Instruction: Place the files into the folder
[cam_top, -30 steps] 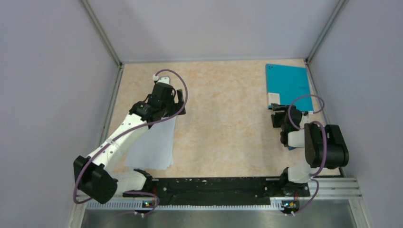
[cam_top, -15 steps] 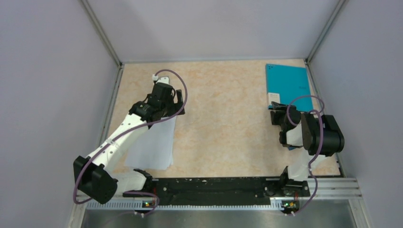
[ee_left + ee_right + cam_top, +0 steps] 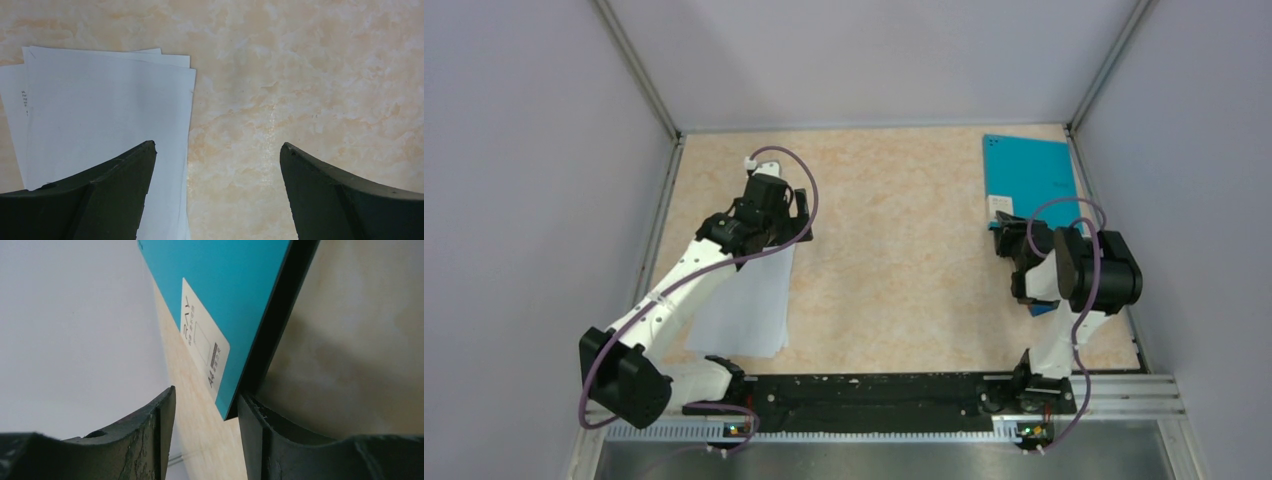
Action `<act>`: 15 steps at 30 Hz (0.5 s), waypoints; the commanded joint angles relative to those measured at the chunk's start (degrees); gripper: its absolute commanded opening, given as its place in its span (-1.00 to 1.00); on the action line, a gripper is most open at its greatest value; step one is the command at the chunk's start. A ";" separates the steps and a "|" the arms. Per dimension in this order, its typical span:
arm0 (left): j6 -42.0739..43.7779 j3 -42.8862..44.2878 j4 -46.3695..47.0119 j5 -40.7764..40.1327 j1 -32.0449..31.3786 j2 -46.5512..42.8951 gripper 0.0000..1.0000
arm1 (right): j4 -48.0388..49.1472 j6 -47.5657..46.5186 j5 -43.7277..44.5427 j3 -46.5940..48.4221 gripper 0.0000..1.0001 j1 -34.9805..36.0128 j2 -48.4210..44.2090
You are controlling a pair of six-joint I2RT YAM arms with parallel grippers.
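The files (image 3: 749,300) are a thin stack of white sheets lying at the table's left, partly under my left arm. My left gripper (image 3: 792,222) hovers over their far right edge. In the left wrist view it (image 3: 217,147) is open, one finger over the files (image 3: 105,110) and the other over bare table. The teal folder (image 3: 1027,175) lies shut at the far right. My right gripper (image 3: 1006,240) is at its near left corner. In the right wrist view the folder (image 3: 220,285), with its white label (image 3: 202,340), has that corner between the jaws of my right gripper (image 3: 206,392). It touches one finger, with a gap to the other.
The marbled beige table (image 3: 894,230) is walled by grey panels at the left, back and right. A black rail (image 3: 874,395) with both arm bases runs along the near edge. My right arm hides the folder's near end.
My right gripper's jaws have narrowed around the folder's corner and its elbow has swung left. The left arm and the files have not moved.
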 commanded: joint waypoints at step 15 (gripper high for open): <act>-0.18 1.73 -0.21 -1.05 0.49 0.67 0.97 | 1.65 -2.32 -5.02 7.67 -1.00 0.23 5.34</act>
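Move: Just ahead of the right hand, the folder's near edge, close to its near-left corner, lies between the open fingertips. The folder's middle is about 16 cm ahead and 8 cm to the right, roughly 1 cm below. The white label sits some 6 cm ahead and 1 cm left; a red-and-blue item lies about 19 cm back and 8 cm right, 3 cm lower. From the left hand, the folder's middle is roughly 23 cm ahead, 63 cm right, 16 cm below. Closing from half open to shut, the right fingers pinch the folder's near edge beside its label, one finger above and one underneath. The hand pushes forward about 3 cm, first dipping roughly 1 cm and then rising about 1.5 cm with the edge in its grip; the wrist hardly turns. ##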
